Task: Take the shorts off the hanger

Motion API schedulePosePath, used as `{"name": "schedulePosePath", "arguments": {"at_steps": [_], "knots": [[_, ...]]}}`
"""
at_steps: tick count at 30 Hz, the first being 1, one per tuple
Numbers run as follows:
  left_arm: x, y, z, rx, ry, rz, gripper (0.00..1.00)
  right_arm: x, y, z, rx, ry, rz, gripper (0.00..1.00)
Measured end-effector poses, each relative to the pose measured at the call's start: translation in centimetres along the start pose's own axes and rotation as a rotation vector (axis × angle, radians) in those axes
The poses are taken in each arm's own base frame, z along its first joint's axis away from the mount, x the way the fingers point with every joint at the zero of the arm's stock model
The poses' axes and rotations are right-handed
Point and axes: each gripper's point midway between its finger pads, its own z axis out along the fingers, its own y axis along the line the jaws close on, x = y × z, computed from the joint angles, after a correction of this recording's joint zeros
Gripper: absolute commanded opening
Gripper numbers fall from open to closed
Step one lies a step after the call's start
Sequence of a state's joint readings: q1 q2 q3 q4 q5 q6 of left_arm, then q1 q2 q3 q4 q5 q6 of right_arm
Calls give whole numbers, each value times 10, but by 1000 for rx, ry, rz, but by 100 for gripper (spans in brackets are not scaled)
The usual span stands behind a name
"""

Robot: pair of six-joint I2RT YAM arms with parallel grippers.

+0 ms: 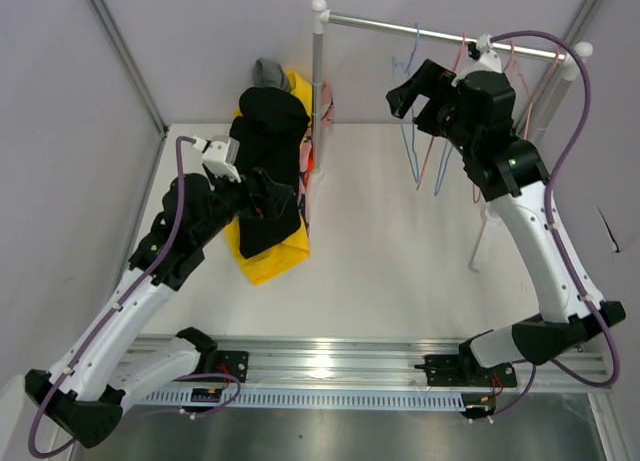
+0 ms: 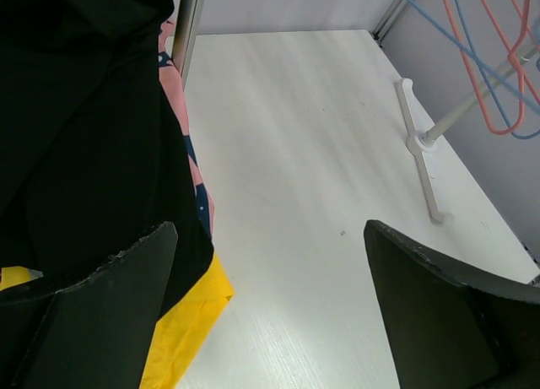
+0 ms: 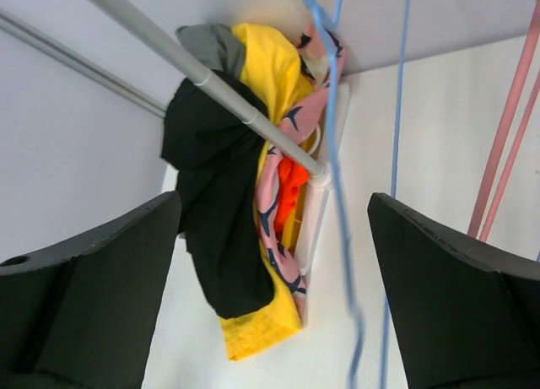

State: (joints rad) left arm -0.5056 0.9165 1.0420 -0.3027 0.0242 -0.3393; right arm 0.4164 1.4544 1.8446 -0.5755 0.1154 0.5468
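The shorts lie heaped at the table's left. Black shorts point(image 1: 270, 171) point(image 2: 84, 136) point(image 3: 215, 203) are on top of large yellow ones point(image 1: 275, 261) point(image 2: 181, 330) point(image 3: 270, 60). Pink patterned shorts point(image 2: 190, 153) point(image 3: 283, 136), orange-red shorts point(image 3: 291, 182) and grey shorts point(image 1: 268, 73) point(image 3: 211, 43) show at the edges. My left gripper point(image 1: 258, 196) point(image 2: 270, 229) hangs open over the pile's right edge, holding nothing. My right gripper point(image 1: 412, 111) point(image 3: 274, 199) is open up by the rail. A bare, blurred blue hanger point(image 1: 410, 71) point(image 3: 337, 170) hangs between its jaws, ungripped.
The grey rail point(image 1: 440, 33) point(image 3: 211, 81) carries more bare hangers, pink point(image 1: 445, 151) point(image 3: 506, 127) and blue point(image 2: 489, 68). The rack's left post point(image 1: 318, 81) stands against the pile. Its white right foot point(image 1: 485, 241) point(image 2: 419, 144) rests on the table.
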Motion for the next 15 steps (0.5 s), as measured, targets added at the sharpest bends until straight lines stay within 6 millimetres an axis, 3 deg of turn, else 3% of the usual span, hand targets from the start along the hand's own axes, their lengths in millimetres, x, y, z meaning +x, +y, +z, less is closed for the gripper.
{"name": "schedulePosePath", "arguments": {"at_steps": [6,12,15], "knots": [[-1,7,-27,-37,-19,22,99,-12,8,-60,-57,-57,-18,99],[-8,12,-64,-63,-65,46,99,27,-17,-148,-121,-67,-24,99],[-15,20,-87,-106,-124,51,99,47,-45,-194,-121,-104,-4,99]]}}
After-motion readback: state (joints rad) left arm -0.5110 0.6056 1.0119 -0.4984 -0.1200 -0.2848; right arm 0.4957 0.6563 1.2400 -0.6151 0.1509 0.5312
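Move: The blue hanger on the rail has its middle roughly 6 cm ahead of the right hand and 8 below, neither left nor right; a pink hanger hangs about 7 cm to its right, some 5 cm ahead of the hand. The rack's left post stands 17 cm left of the hand and 8 ahead. The black shorts top the pile, about 18 cm ahead of the left hand, 3 left and 21 below. The right hand, already wide open, backs away from the blue hanger towards its own base by about 19 cm, bearing some 7 cm right; it rises a little before sinking, with the fingers tipping slightly up. The left hand, also empty and open, draws back and left in nearly equal parts, about 6 cm each way, away from the pile, rising slightly and turning a little counter-clockwise. ##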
